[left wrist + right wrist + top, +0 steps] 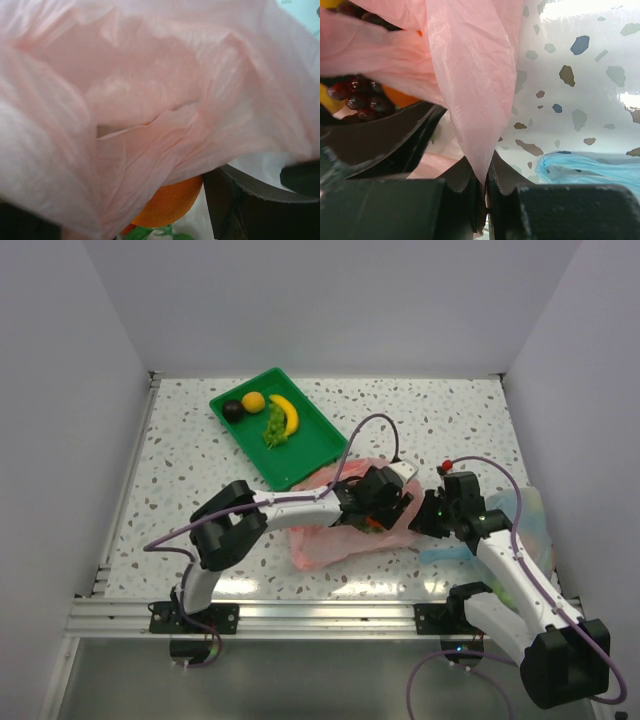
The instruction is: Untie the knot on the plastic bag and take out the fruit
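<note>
The pink plastic bag [335, 535] lies crumpled in mid-table with its mouth facing up. My left gripper [385, 502] reaches into that mouth. In the left wrist view pink film [150, 100] fills the frame, and an orange [172, 202] with a green piece [150, 234] sits between the wide-apart jaws; one finger [235, 205] shows at the right. My right gripper [430, 515] is shut on a fold of the bag's rim [480, 115], held taut. Dark purple grapes [357, 95] and the orange [400, 97] show inside. No knot is visible.
A green tray [320, 445] at the back holds a near-black fruit [232, 410], a yellow-orange fruit [254, 402], a banana [288, 412] and a green bunch [274, 428]. A pale blue bag [530, 525] lies by the right arm, also seen in the right wrist view [585, 167].
</note>
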Available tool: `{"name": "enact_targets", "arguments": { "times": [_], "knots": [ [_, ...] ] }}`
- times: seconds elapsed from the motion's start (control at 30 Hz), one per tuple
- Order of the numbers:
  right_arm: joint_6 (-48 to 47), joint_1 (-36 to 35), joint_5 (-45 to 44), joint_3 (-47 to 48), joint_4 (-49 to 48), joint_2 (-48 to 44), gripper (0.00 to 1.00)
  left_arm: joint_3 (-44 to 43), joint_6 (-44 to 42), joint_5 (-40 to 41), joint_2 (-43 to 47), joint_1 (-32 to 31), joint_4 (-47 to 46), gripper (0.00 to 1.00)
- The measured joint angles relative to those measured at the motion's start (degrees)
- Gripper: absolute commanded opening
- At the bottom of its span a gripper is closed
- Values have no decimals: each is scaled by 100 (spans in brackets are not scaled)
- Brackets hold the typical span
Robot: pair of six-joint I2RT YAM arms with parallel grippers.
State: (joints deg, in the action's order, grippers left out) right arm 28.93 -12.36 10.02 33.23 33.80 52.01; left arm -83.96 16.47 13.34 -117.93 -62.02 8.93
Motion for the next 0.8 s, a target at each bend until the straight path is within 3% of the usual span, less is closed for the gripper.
{"name": "enact_targets", "arguments": {
  "times": [0.23,0.47,0.6,0.8],
  "knots": [
    [-2,0,-4,0,0,0,11,634,131,-66,1003,0,437,27],
    [-2,0,-9,0,-2,13,11,455,267,-267,2323,166,975,27],
    [-2,0,-9,0,-4,17,11,225,330,-439,2717,852,999,29],
    [-4,0,-9,0,-4,22,11,92,376,-157,2651,2463,1012,33]
  ]
}}
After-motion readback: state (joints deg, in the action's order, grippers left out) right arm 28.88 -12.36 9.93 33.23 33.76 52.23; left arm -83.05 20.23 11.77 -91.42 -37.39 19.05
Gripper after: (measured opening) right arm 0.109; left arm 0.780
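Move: The left fingers already hold the orange inside the plastic bag. The middle of the green tray it is bound for is about 28 cm ahead, 27 cm to the left and a few lower. In the tray, the green grapes lie some 30 cm ahead and 29 cm left of this hand, the banana about 33 ahead and 26 left. The dark grapes are in the bag, about 3 cm ahead and 10 left. From the right hand, which pinches the bag's edge, the tray's middle is some 34 cm ahead and 35 left. Back and to the left first, by only a few centimetres, the left hand draws the orange from under the bag's fold. It then climbs steeply, about 19 cm in all, before sweeping forward and left towards the tray. During the sweep it swings some 25 degrees counter-clockwise, its left side dipping, and the fingers keep their grip. The right hand stays put, still pinching the bag's edge. ##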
